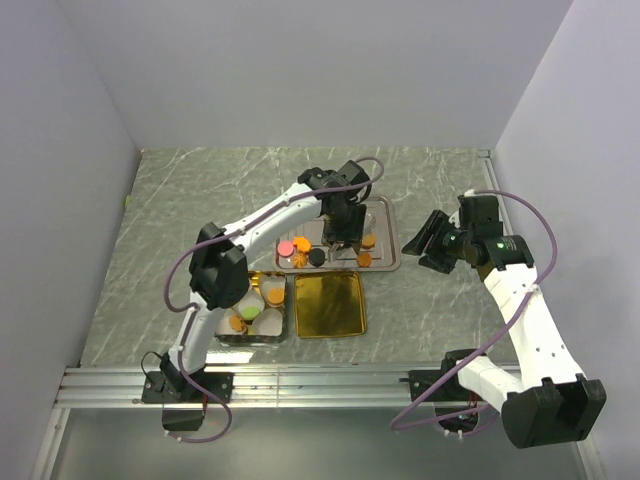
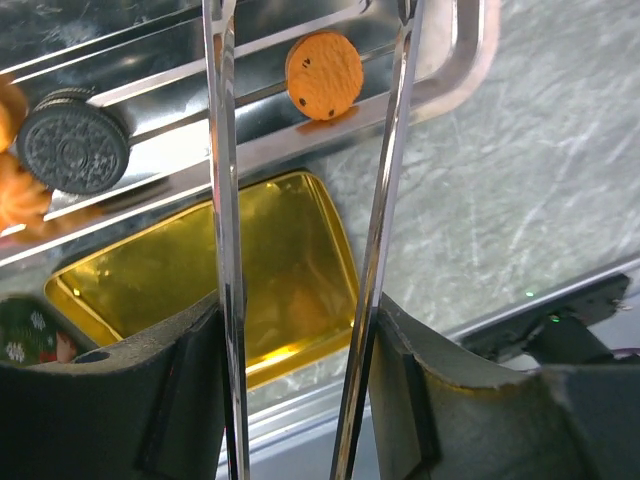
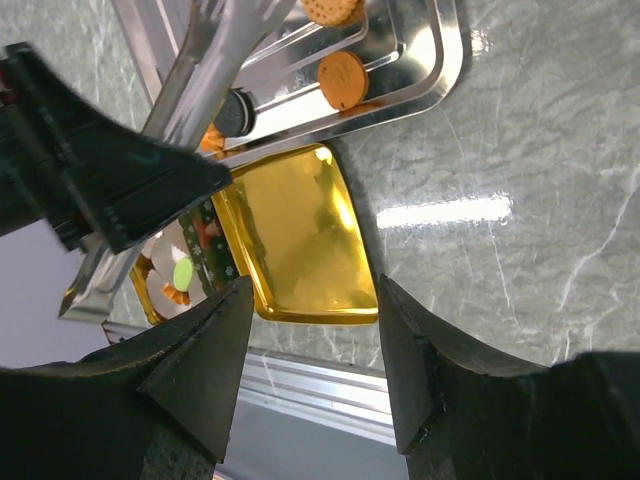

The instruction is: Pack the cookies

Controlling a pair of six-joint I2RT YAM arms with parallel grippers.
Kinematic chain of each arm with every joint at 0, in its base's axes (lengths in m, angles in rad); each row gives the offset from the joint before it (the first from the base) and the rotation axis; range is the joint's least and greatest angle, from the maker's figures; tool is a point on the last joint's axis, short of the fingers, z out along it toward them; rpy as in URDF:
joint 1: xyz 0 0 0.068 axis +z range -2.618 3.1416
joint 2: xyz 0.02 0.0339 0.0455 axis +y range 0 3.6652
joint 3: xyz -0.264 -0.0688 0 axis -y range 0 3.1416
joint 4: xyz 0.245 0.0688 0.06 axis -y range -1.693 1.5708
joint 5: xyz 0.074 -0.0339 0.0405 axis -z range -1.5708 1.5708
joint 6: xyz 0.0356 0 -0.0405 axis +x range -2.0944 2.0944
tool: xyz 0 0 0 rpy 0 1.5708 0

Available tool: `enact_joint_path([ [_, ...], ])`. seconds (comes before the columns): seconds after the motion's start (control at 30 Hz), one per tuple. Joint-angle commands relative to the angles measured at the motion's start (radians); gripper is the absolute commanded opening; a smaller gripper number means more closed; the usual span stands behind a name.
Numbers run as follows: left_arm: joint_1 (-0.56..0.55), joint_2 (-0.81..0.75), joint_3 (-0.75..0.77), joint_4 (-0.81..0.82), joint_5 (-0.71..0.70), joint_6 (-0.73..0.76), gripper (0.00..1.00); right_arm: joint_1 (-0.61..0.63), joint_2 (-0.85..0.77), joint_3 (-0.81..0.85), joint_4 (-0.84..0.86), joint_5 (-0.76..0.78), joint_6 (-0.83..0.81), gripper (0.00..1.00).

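Note:
The cookies lie on a silver tray (image 1: 385, 215): a pink one (image 1: 285, 247), orange ones (image 1: 302, 243) (image 1: 368, 241) (image 1: 364, 259) and a black one (image 1: 316, 257). My left gripper (image 1: 338, 222) (image 2: 300, 385) is part open around metal tongs (image 2: 222, 150) over the tray. The tong arms stand apart, with an orange disc (image 2: 324, 75) lying on the tray between them; their tips are out of view. A black cookie (image 2: 73, 148) lies to the left. My right gripper (image 1: 432, 248) (image 3: 308, 370) is open and empty, right of the tray.
A gold lid (image 1: 328, 303) (image 3: 300, 235) lies in front of the tray. Left of it is a tin (image 1: 222, 338) with white paper cups holding a green cookie (image 1: 250, 311) and orange ones (image 1: 275, 296). Walls enclose the table on three sides.

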Motion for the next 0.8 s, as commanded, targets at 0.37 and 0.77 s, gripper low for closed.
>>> enact_joint_path([
  [0.37, -0.049, 0.080, 0.081, -0.036, -0.009, 0.101, 0.57, -0.022, -0.024, -0.025, -0.001, 0.015, 0.009, 0.61],
  [0.77, -0.084, 0.169, 0.154, -0.121, -0.117, 0.124, 0.58, -0.028, -0.020, -0.031, -0.004, 0.001, -0.014, 0.61],
])
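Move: The farther of the two round orange cookies at the tray's right end lies about 13 cm ahead of my left hand, 7 cm right and 12 cm below. The nearer round orange cookie is 8 cm ahead and 7 cm right, the dark sandwich cookie 9 cm ahead and 6 cm left, and the gold tray's middle 6 cm back and 3 cm left. From my right hand, the farther cookie is roughly 18 cm ahead, 11 cm left, 19 cm below. I lower my left hand about 5 cm, drifting only slightly back, to bring the tongs it still holds down towards the farther round orange cookie. Meanwhile my wrist twists some 10 degrees, partly clockwise, with its left side rising, and my fingers ease a little wider so the tong arms spread. Contact of the tips can't be made out. ##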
